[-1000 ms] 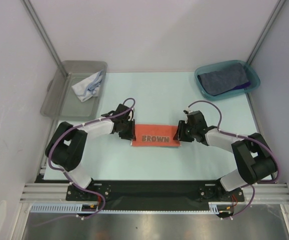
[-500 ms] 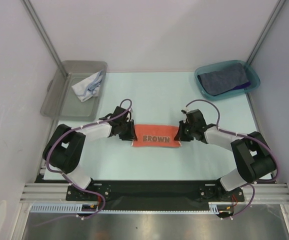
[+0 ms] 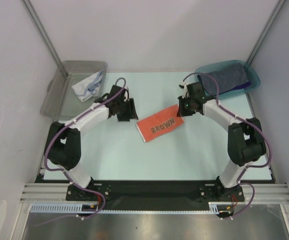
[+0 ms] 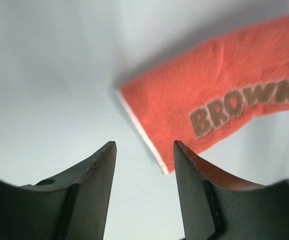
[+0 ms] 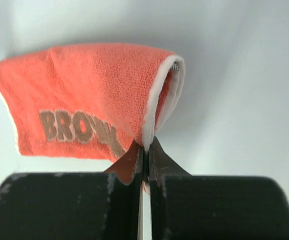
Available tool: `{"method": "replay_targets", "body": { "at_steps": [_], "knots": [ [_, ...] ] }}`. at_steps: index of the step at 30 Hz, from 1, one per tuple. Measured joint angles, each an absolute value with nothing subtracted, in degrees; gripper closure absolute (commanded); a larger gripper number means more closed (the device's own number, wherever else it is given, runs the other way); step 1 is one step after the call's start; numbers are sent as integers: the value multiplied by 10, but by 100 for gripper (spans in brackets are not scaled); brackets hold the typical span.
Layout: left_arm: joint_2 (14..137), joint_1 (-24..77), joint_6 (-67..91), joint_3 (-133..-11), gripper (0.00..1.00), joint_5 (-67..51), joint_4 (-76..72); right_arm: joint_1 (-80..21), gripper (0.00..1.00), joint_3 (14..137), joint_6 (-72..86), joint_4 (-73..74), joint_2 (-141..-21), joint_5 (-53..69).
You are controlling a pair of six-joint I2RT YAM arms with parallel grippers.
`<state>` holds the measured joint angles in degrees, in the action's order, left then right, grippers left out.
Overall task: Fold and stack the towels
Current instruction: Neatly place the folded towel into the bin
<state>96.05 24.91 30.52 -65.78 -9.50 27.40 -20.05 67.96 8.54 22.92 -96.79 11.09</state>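
Observation:
The folded orange-red towel (image 3: 159, 125) printed "BROWN" lies slanted in the middle of the table. Its right end is raised and pinched in my right gripper (image 3: 181, 107). In the right wrist view those jaws (image 5: 145, 146) are shut on the towel's white-edged fold (image 5: 160, 95). My left gripper (image 3: 130, 110) is open just left of the towel and apart from it. In the left wrist view its empty fingers (image 4: 143, 148) frame the towel's near corner (image 4: 194, 105). A pale towel (image 3: 88, 85) lies crumpled in the grey bin. A dark grey-blue towel (image 3: 223, 78) lies over a purple one (image 3: 242, 86) in the teal bin.
The grey plastic bin (image 3: 57, 93) stands at the back left, and the teal bin (image 3: 255, 75) at the back right. White enclosure walls close in on both sides. The arm bases sit on the black rail (image 3: 144, 189) at the near edge.
The left gripper opened, let go of the towel's left end and drew back. The right gripper shut on the right end and carried it up and back, turning the towel diagonal.

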Motion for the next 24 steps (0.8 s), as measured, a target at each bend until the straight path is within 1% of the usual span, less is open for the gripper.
{"method": "replay_targets", "body": {
  "at_steps": [3, 5, 8, 13, 24],
  "knots": [
    [960, 216, 283, -729, 42, -73, 299, -175, 100, 753, 53, 265, -1016, 114],
    [956, 198, 271, -744, 41, -64, 306, -160, 100, 800, 37, 290, -1045, 114],
    [950, 180, 257, -744, 42, -58, 325, -135, 100, 877, 9, 330, -1084, 112],
    [948, 180, 237, -726, 42, -67, 338, -102, 100, 1002, -39, 382, -1137, 92],
    [949, 178, 209, -718, 43, -108, 343, -15, 100, 1200, -125, 453, -1249, 44]
  ]
}}
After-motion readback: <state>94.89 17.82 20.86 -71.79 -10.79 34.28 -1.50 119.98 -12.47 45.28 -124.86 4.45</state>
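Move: The bin I'm taking the held towel to has its middle about 21 cm ahead of my right hand and 24 cm to its right, some 4 cm lower. The dark towel already in it lies about 21 cm ahead and 22 cm right; the purple one under it shows some 18 cm ahead and 32 cm right. From my left hand the bin's middle is about 22 cm ahead and 51 cm right. Keeping the orange BROWN towel's right end pinched shut, I swing my right hand forward and to the right, about 17 cm ahead and 16 cm across, rising some 6 cm to the bin's left side and tilting about 20 degrees with its left side dipping. My empty, open left hand backs off up, forward and left by about 5 cm each, then eases partly back and down. ##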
